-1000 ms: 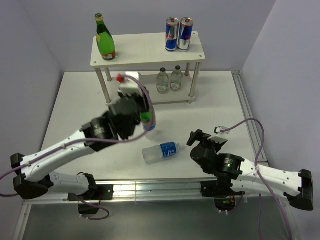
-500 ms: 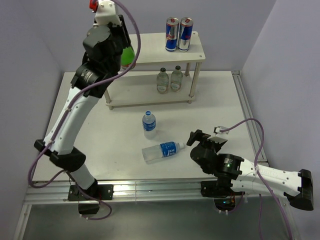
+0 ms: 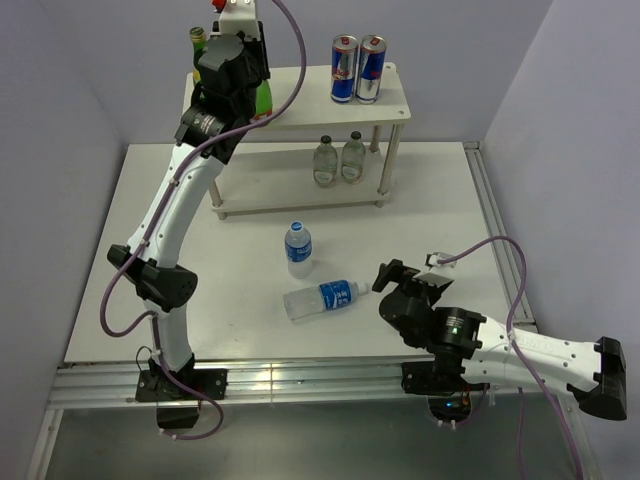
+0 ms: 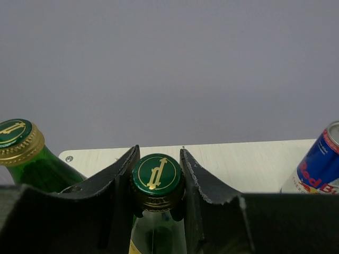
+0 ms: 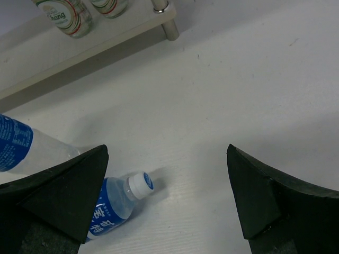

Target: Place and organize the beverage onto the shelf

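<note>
My left gripper (image 3: 250, 90) reaches over the left end of the cream shelf (image 3: 310, 98) and is shut on the cap of a green glass bottle (image 4: 157, 174), whose body shows beside the fingers (image 3: 263, 100). A second green bottle (image 4: 21, 143) stands just left of it (image 3: 198, 40). Two clear pale bottles (image 3: 338, 158) stand on the lower tier. One blue-labelled bottle (image 3: 298, 247) stands on the table; another (image 3: 322, 299) lies on its side. My right gripper (image 3: 385, 275) is open just right of the lying bottle (image 5: 114, 203), with nothing between its fingers (image 5: 167, 153).
Two blue-and-silver cans (image 3: 357, 68) stand at the right of the shelf's top board (image 4: 243, 164); one can (image 4: 318, 169) is close to my left gripper's right. A shelf leg (image 5: 164, 21) stands ahead of the right gripper. Walls close in behind and on both sides.
My left arm has swung up from the middle of the table to the shelf's top left, carrying the green bottle. The right arm has stayed still.
</note>
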`<state>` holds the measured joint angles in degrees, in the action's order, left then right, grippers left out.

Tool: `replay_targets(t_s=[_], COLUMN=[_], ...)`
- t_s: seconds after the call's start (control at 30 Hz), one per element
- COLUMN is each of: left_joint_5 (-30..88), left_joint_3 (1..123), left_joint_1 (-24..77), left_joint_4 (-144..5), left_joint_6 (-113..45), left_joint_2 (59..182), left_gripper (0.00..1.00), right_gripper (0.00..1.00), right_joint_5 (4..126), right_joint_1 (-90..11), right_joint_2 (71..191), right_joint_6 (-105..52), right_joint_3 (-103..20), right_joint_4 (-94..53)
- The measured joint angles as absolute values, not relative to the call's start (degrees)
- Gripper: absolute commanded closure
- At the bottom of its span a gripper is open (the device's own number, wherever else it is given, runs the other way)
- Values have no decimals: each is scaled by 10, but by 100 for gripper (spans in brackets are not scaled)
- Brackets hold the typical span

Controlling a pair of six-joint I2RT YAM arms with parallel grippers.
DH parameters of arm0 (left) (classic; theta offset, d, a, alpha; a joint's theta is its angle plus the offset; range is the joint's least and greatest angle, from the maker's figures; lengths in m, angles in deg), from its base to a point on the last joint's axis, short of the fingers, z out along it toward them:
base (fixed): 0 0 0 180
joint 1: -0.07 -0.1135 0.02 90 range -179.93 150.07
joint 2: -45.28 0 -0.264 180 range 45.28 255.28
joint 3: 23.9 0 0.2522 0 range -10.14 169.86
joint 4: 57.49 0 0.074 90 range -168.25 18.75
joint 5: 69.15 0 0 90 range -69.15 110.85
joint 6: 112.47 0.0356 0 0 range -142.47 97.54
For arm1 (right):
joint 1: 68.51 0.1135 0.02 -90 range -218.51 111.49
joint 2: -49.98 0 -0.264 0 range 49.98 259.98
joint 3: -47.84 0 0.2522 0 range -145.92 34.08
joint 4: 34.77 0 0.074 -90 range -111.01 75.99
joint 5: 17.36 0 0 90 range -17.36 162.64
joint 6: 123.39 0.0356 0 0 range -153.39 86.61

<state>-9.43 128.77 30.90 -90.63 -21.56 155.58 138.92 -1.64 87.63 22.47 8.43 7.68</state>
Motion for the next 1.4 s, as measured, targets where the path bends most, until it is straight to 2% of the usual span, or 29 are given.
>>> replay_targets(t_s=[0.4,0.53,0.73,0.83,0.9,0.93,1.03,1.23,1.4], left_joint_5=[-77,-74,-72,-72,-72,-71,-70,-70,-86], left_joint_3=[1292,1287,1268,1259,1252,1249,1240,1226,1203], left_joint_1=[286,284,283,283,283,283,283,285,302], left_joint_4=[-874,-854,-828,-813,-797,-787,-766,-737,-715], left_joint_6=[-214,-207,-200,-199,-197,-195,-194,-188,-168], left_joint_2=[1569,1569,1570,1570,1570,1570,1569,1567,1558], left_gripper=[98,93,73,53,44,30,12,4,2], right_gripper=[0,0,0,0,0,0,0,0,0], right_joint_5=[1386,1386,1386,1386,1386,1386,1386,1386,1386], right_joint_1=[-16,-16,-16,-16,-16,-16,-16,-16,-16], right_joint_2=[885,889,894,894,894,894,894,895,897], right_joint_6=[221,220,220,218,218,218,218,218,218], right_joint_3=[84,84,84,84,84,84,84,84,84], right_joint_4=[70,68,66,66,66,66,66,66,66])
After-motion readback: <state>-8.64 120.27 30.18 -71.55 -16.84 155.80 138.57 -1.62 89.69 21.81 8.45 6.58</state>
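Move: The left gripper still holds a green bottle by the neck. The bottle's place on the shelf's top board lies about 2 cm ahead and some 17 cm below the hand. The standing green bottle is roughly 9 cm to the hand's left, 1 cm ahead, its middle 9 cm lower; the nearer Red Bull can is 16 cm to the right and 3 cm ahead, 10 cm lower. From the idle right hand that place lies about 31 cm forward, 30 cm left and 20 cm up. Ease the left gripper some 2.5 cm forward over the top board, still pinching the bottle's neck just under the cap, and let the fingers tip up slightly, about 10 degrees by the end. Then open almost fully to let go of the neck, rising about a centimetre overall and starting to draw back and left. ##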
